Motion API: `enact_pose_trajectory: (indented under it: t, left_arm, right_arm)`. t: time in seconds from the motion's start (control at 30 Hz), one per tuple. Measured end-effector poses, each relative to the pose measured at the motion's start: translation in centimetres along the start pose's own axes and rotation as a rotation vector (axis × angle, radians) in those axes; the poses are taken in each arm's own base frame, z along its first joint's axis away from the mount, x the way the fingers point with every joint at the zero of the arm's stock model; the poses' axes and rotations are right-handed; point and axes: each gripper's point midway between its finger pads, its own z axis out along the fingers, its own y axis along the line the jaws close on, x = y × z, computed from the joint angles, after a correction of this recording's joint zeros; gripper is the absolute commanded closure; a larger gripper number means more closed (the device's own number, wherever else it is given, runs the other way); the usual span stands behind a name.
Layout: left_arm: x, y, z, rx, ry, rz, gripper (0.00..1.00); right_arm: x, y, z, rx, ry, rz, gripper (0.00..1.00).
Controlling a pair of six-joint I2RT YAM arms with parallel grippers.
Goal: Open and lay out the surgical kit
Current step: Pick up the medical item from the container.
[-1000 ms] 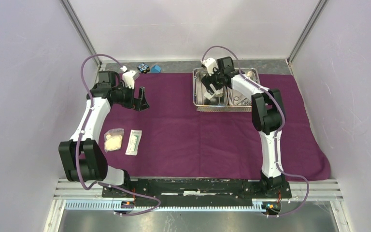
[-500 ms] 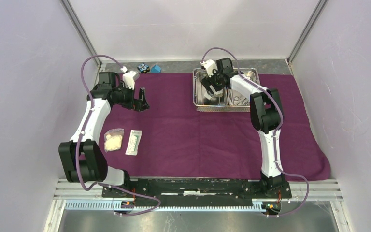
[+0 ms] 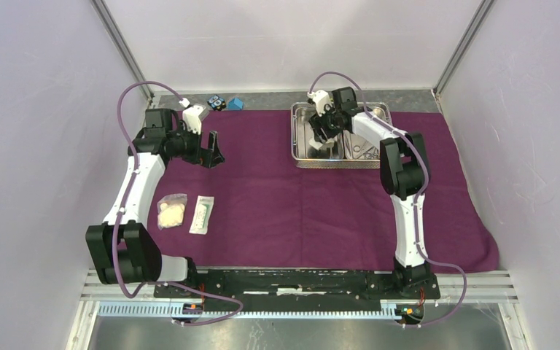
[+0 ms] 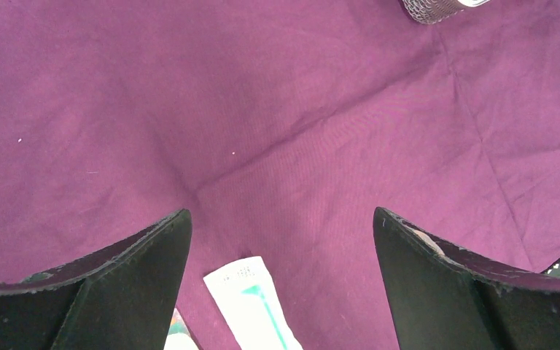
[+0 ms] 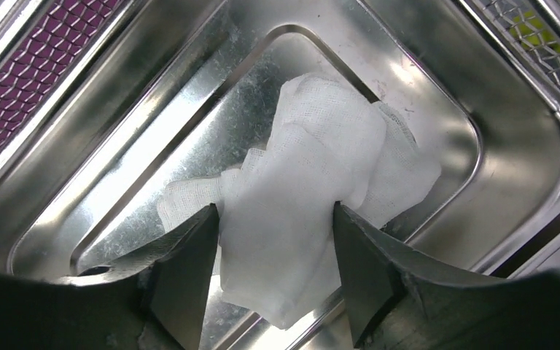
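Observation:
The dark-purple cloth wrap (image 3: 299,208) lies spread flat on the table. The steel tray (image 3: 296,138) stands at its far edge. My right gripper (image 3: 322,137) reaches down into the tray's left compartment (image 5: 153,87), and its fingers press both sides of a white gauze wad (image 5: 313,146) that lies on the tray floor. Steel instruments (image 3: 365,150) lie in the right compartment. My left gripper (image 3: 214,150) hovers wide open over bare cloth (image 4: 299,109) with nothing between its fingers. A flat white packet (image 3: 203,214) (image 4: 251,306) and a gauze wad in a wrapper (image 3: 171,212) lie on the cloth at the near left.
Small black (image 3: 216,102) and blue (image 3: 236,103) blocks sit on the grey table just past the cloth's far-left edge. A wire-mesh object (image 4: 437,7) shows at the top of the left wrist view. The cloth hangs unevenly at the right front corner (image 3: 485,251).
My right gripper's jaws have narrowed onto the gauze wad in the tray, and the wrist has shifted slightly right. The left elbow has drawn back a little.

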Motion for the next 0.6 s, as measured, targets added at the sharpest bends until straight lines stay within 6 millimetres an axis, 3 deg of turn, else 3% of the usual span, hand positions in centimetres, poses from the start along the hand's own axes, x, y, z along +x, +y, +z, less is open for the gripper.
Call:
enact_pose_trajectory:
  t: [0.5,0.6]
  left_arm:
    - [-0.05,0.0,-0.02,-0.002,-0.005,0.003,0.0]
    - [-0.13,0.04,-0.01,-0.003,-0.008,0.005,0.0]
  right_arm:
    - [-0.04,0.34,-0.15,-0.055,-0.017,0.017,0.9]
    - [-0.14,0.58,-0.31,-0.067,-0.019,0.022,0.94]
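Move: The white gauze lies just beyond and between the right hand's open fingers, its middle about 2 cm ahead, 1 cm left and 1 cm below. The tray's divider runs level with the hand, some 7 cm to its right; the metal instruments lie roughly 13 cm right and 2 cm back. From the left hand the gauze is about 18 cm ahead, 33 cm right and 17 cm below. The right fingers close nearly shut, pinching the gauze, while the hand stays within about 1 cm of its place. ##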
